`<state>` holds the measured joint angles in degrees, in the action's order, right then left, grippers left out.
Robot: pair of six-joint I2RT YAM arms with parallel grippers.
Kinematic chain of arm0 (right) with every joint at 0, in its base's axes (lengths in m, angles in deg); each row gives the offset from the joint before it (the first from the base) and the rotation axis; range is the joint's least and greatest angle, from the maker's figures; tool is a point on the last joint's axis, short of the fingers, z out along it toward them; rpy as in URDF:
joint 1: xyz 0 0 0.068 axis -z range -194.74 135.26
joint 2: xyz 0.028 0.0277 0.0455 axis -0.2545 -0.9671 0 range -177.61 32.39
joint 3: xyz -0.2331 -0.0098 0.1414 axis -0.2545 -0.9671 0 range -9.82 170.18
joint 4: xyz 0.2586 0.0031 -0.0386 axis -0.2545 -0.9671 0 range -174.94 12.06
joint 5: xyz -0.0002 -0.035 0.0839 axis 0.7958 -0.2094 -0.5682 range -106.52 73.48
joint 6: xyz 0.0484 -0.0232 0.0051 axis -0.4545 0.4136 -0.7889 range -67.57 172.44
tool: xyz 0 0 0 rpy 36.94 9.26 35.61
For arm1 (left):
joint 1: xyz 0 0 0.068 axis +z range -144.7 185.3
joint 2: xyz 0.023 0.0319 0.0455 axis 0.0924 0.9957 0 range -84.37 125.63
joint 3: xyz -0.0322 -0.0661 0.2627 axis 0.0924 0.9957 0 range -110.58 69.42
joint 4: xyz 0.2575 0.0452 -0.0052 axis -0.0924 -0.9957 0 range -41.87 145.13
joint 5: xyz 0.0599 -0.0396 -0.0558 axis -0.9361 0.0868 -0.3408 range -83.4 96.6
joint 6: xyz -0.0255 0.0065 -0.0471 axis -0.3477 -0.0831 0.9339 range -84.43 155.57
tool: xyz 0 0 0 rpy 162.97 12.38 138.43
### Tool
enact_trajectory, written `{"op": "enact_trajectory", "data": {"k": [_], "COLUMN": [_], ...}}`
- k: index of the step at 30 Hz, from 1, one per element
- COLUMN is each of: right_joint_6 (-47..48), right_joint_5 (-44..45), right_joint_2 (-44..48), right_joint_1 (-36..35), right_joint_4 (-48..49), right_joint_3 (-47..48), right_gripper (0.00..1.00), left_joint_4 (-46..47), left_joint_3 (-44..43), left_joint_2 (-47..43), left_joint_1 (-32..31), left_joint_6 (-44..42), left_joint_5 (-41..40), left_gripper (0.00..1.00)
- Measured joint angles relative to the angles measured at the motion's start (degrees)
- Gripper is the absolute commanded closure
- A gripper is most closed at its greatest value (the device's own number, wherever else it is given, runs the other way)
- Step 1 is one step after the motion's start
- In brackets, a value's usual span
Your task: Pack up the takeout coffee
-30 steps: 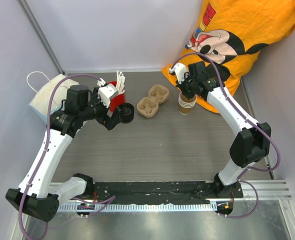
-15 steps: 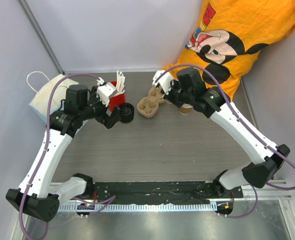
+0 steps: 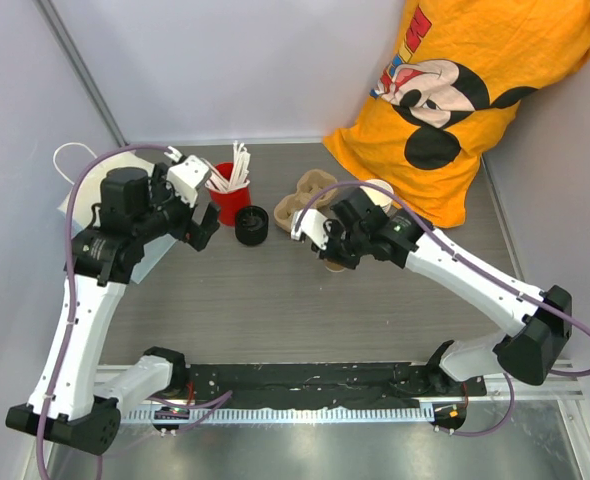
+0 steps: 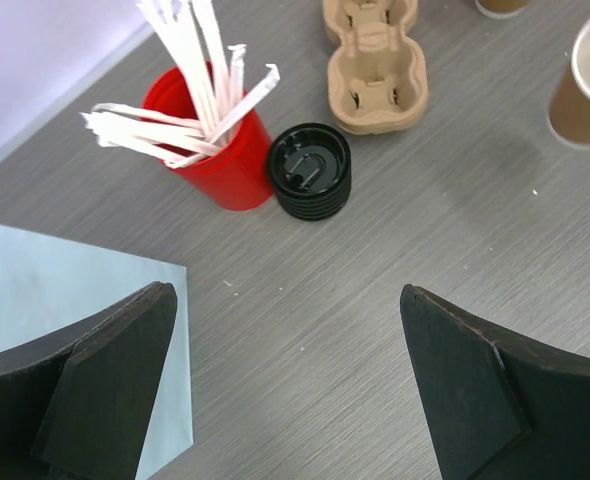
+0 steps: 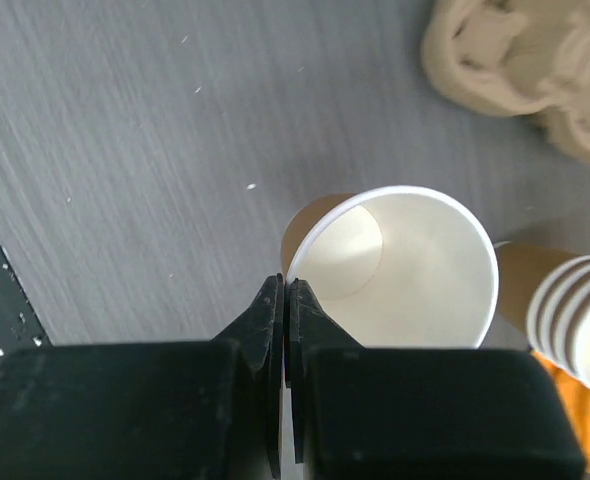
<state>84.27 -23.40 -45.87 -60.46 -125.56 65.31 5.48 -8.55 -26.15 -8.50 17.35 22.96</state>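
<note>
The takeout coffee cup (image 5: 405, 262), brown kraft outside and white inside, is open-topped with no lid on it. My right gripper (image 5: 287, 290) is shut on its near rim, one finger inside and one outside, low over the table (image 3: 275, 300). In the top view the cup (image 3: 334, 264) hangs in front of the carrier tray. A stack of black lids (image 3: 252, 224) stands by the red cup; it also shows in the left wrist view (image 4: 312, 170). My left gripper (image 4: 285, 295) is open and empty, just left of the lids (image 3: 200, 228).
A red cup of white sticks (image 3: 230, 198) stands at the back left. The brown pulp carrier tray (image 3: 310, 197) lies beside it. A stack of spare paper cups (image 5: 575, 310) stands at the edge of the orange shirt (image 3: 445, 90). A white paper bag (image 3: 80, 195) lies at the far left.
My right gripper has taken one cup off the spare stack and carried it left and nearer, in front of the carrier tray. My left gripper has drawn back left from the lids.
</note>
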Motion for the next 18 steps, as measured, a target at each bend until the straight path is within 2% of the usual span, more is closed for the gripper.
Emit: {"op": "enact_trajectory", "data": {"k": [10, 18], "right_joint_6": [-1.22, -3.56], "right_joint_5": [-2.27, -2.03], "right_joint_2": [0.33, 1.66], "right_joint_1": [-2.05, -3.06], "right_joint_4": [2.23, 7.17], "right_joint_3": [-11.43, -16.68], "right_gripper": [0.99, 0.99], "left_joint_4": [-1.84, -1.88], "left_joint_3": [-1.49, -0.39], "left_joint_2": [-2.34, -2.86], "left_joint_1": [1.77, 2.08], "left_joint_6": [0.24, 1.16], "left_joint_5": [-2.21, -2.40], "left_gripper": [0.00, 0.00]}}
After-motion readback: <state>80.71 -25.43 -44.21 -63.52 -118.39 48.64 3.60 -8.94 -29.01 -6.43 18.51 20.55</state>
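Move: The right hand still holds a paper cup by its rim. The bare table spot it is taken to lies about 5 cm back, 1 cm right and some 17 cm below. The cup stack stands roughly 16 cm ahead and 10 cm right of that hand, and the cup carrier some 20 cm ahead and 6 cm left. From the left hand, the spot is about 33 cm right, 8 cm back and 28 cm down. Down and back together, the right hand lowers the paper cup towards the bare table in front of the carrier, sinking about 8 cm while drawing some 4 cm towards its base, away from the cup stack. The wrist tips the fingers slightly steeper, and they keep their shut grip on the rim; the descent slows and stops at the end. ##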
